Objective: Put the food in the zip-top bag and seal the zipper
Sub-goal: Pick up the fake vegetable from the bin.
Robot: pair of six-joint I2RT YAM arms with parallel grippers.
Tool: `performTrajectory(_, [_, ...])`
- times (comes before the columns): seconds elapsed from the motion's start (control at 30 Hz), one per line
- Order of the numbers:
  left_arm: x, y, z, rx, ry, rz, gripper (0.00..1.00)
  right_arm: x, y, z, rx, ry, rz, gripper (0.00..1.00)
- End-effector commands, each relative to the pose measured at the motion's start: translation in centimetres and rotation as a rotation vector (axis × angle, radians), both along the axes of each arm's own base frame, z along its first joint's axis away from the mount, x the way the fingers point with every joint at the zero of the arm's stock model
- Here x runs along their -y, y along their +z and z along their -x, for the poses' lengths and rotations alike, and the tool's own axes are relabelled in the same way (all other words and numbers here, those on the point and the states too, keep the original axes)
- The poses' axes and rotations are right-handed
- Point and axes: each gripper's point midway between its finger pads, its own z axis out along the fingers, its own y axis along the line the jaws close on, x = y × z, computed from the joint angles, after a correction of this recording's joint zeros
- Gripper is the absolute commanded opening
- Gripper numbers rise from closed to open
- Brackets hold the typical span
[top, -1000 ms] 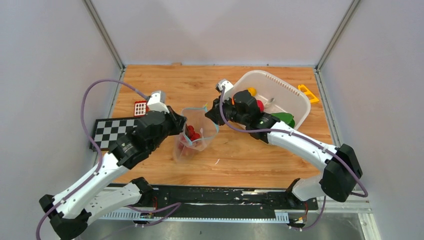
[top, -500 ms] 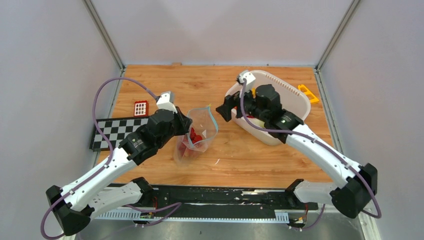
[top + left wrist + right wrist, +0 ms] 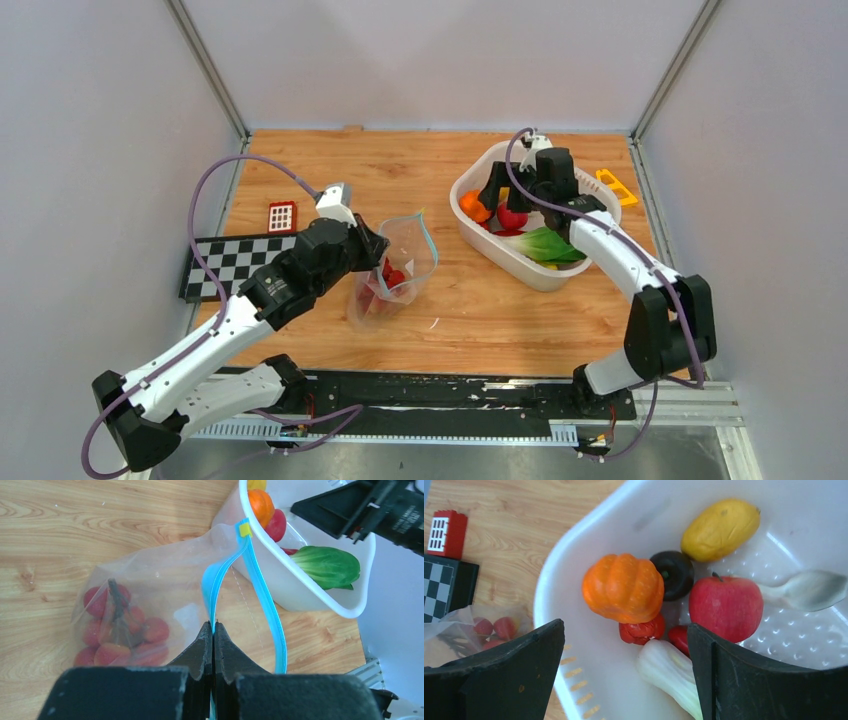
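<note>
The clear zip-top bag [image 3: 395, 270] stands on the wood with its mouth open, and the red grape bunch [image 3: 117, 630] lies inside it. My left gripper [image 3: 214, 625] is shut on the near side of the teal zipper [image 3: 265, 600]. My right gripper [image 3: 625, 630] hangs open over the white basket [image 3: 574, 545] with nothing between its fingers. Below it lie the orange pumpkin [image 3: 624, 587], the red apple [image 3: 725, 607], the yellow lemon [image 3: 720, 529] and the dark purple piece [image 3: 676, 574].
A green leafy vegetable [image 3: 552, 245] and small red pieces [image 3: 641, 630] also fill the basket. A checkerboard [image 3: 225, 262] and a red block [image 3: 282, 215] lie at the left. A yellow piece [image 3: 615, 185] sits behind the basket, and grey walls close in three sides.
My right gripper has let go of the bag's far edge, opened wide and swung right over the basket. The left gripper still holds the zipper edge.
</note>
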Motion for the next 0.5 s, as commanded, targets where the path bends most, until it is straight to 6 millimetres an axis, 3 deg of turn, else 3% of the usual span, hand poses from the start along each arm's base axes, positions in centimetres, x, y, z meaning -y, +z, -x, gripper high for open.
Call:
performTrajectory(0.0, [0.4,1.2,-0.1,0.034,-0.014,0.045,0.00,-1.0,0.5,-1.5,-0.048,0.017,-0.108,0.92])
performTrajectory(0.23, [0.3,1.0,0.2,0.029,-0.020,0.044,0.00,-2.0,-2.2,-3.5,-0.126,0.059,-0.135,0.91])
performTrajectory(0.47, [0.3,1.0,0.2,0.029,-0.022,0.044,0.00,-3.5,-4.4,-4.0,-0.205,0.115,-0.179,0.90])
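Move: The orange pumpkin (the fake vegetable) sits at the left end of the bin, roughly 5 cm ahead of the right hand, 3 cm to its left and 10 cm below. From the pumpkin, the apple is about 8 cm to the right and level with it. The dark fruit is 4 cm right and 2 cm farther out, and the yellow mango 6 cm right and 6 cm farther out. From the left hand the pumpkin lies about 17 cm ahead, 17 cm right and 16 cm below. The right hand drops into the left end of the bin towards the orange pumpkin, mostly straight down at first, then reaching forward and a little left while still sinking, about 5 cm down and 3 cm forward in all. Its fingers stay wide open and tip some 10 degrees farther down, with one coming to each side of the pumpkin, while the left hand stays almost still and keeps its pinch on the zip-top bag's rim. ##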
